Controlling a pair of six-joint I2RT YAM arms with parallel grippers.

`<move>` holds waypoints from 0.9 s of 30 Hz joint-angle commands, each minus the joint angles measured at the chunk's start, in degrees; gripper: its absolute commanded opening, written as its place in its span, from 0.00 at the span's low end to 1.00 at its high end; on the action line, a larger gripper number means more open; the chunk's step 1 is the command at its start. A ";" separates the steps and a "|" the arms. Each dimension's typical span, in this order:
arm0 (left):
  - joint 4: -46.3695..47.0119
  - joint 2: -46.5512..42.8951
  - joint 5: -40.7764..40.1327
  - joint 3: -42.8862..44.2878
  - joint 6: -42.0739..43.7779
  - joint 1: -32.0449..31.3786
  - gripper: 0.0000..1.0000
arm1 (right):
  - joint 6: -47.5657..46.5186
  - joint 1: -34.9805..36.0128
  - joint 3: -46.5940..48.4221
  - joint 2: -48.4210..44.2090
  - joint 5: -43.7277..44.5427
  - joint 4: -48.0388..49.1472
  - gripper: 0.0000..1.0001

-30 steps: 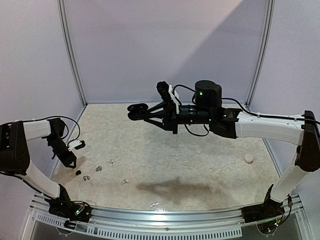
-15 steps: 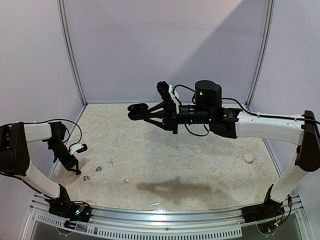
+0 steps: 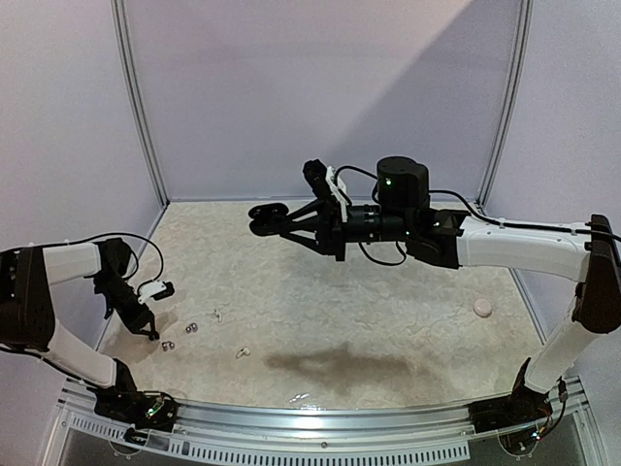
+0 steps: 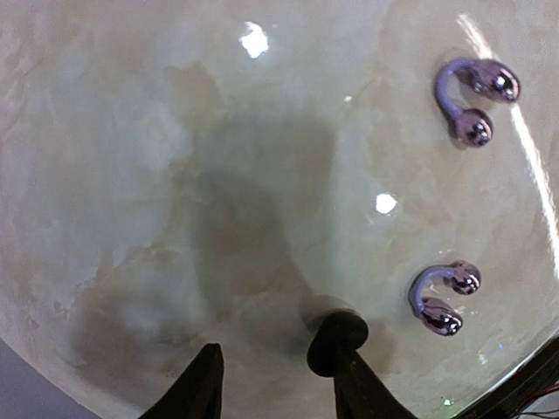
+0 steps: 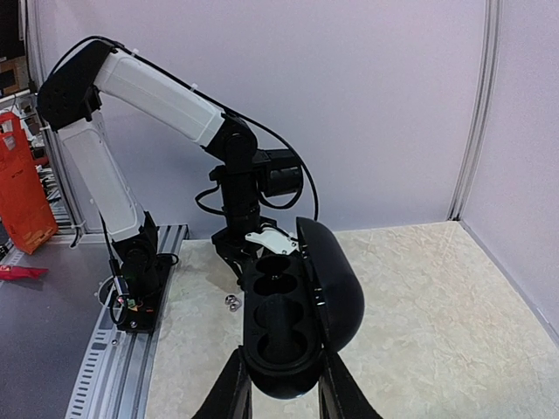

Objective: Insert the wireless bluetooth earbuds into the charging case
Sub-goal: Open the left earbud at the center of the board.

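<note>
My right gripper (image 3: 283, 219) is shut on the black charging case (image 3: 264, 214), held high above the table. In the right wrist view the case (image 5: 284, 319) lies open between the fingers (image 5: 232, 386), lid (image 5: 336, 288) swung right, and its wells look empty. My left gripper (image 3: 147, 328) is down at the table's left edge. Its jaws (image 4: 272, 371) stand apart, and a black earbud (image 4: 341, 332) sits against the right fingertip. Two silvery-grey earbuds (image 4: 476, 100) (image 4: 441, 301) lie to its right. Two white earbuds (image 3: 216, 315) (image 3: 243, 352) lie further right.
A small pinkish disc (image 3: 482, 308) lies near the right wall. White panel walls close in the beige tabletop (image 3: 369, 311) on three sides. A metal rail (image 3: 310, 432) runs along the near edge. The left arm (image 5: 157, 96) shows in the right wrist view.
My left gripper has shifted a little, low over the table, to the black earbud, and its jaws have narrowed a little. The right arm and the case have stayed still.
</note>
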 commanded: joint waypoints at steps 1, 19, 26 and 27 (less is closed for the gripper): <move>-2.10 -1.14 1.93 -2.75 1.37 -1.61 0.40 | -0.04 -0.36 1.37 -0.38 1.16 -0.48 0.00; -5.90 1.16 5.27 -2.19 1.81 -1.89 0.00 | -0.68 -0.95 2.01 -0.66 1.50 -2.24 0.00; -8.92 -1.23 9.47 6.38 -0.05 -1.89 0.00 | -0.93 -1.02 2.00 -0.94 1.52 -2.58 0.00; -9.97 -1.56 10.57 8.75 -0.37 -1.93 0.00 | -0.99 -1.02 2.00 -0.94 1.52 -2.59 0.00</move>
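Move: The black earbud stands at the left hand's fingertips, just inside one finger: about 1 cm back, 1 cm right and 1 cm below the hand point. Of the two purple earbuds, the nearer lies some 4 cm right and 3 cm back of the hand, the other roughly 9 cm right and 1 cm ahead, both about 1 cm lower. From the right hand, which holds the open case, the black earbud is around 33 cm left, 3 cm back and 31 cm below. Low over the board and pointing down, the left hand slides about 3 cm to its right and back towards the nearer purple earbud while its fingers go on closing from nearly half open to almost shut, pinching the black earbud between their tips. With the grip kept, it tilts some 5 degrees so the tips swing right, then starts straight up by about 1 cm, as the right hand keeps the open case up and almost still. ##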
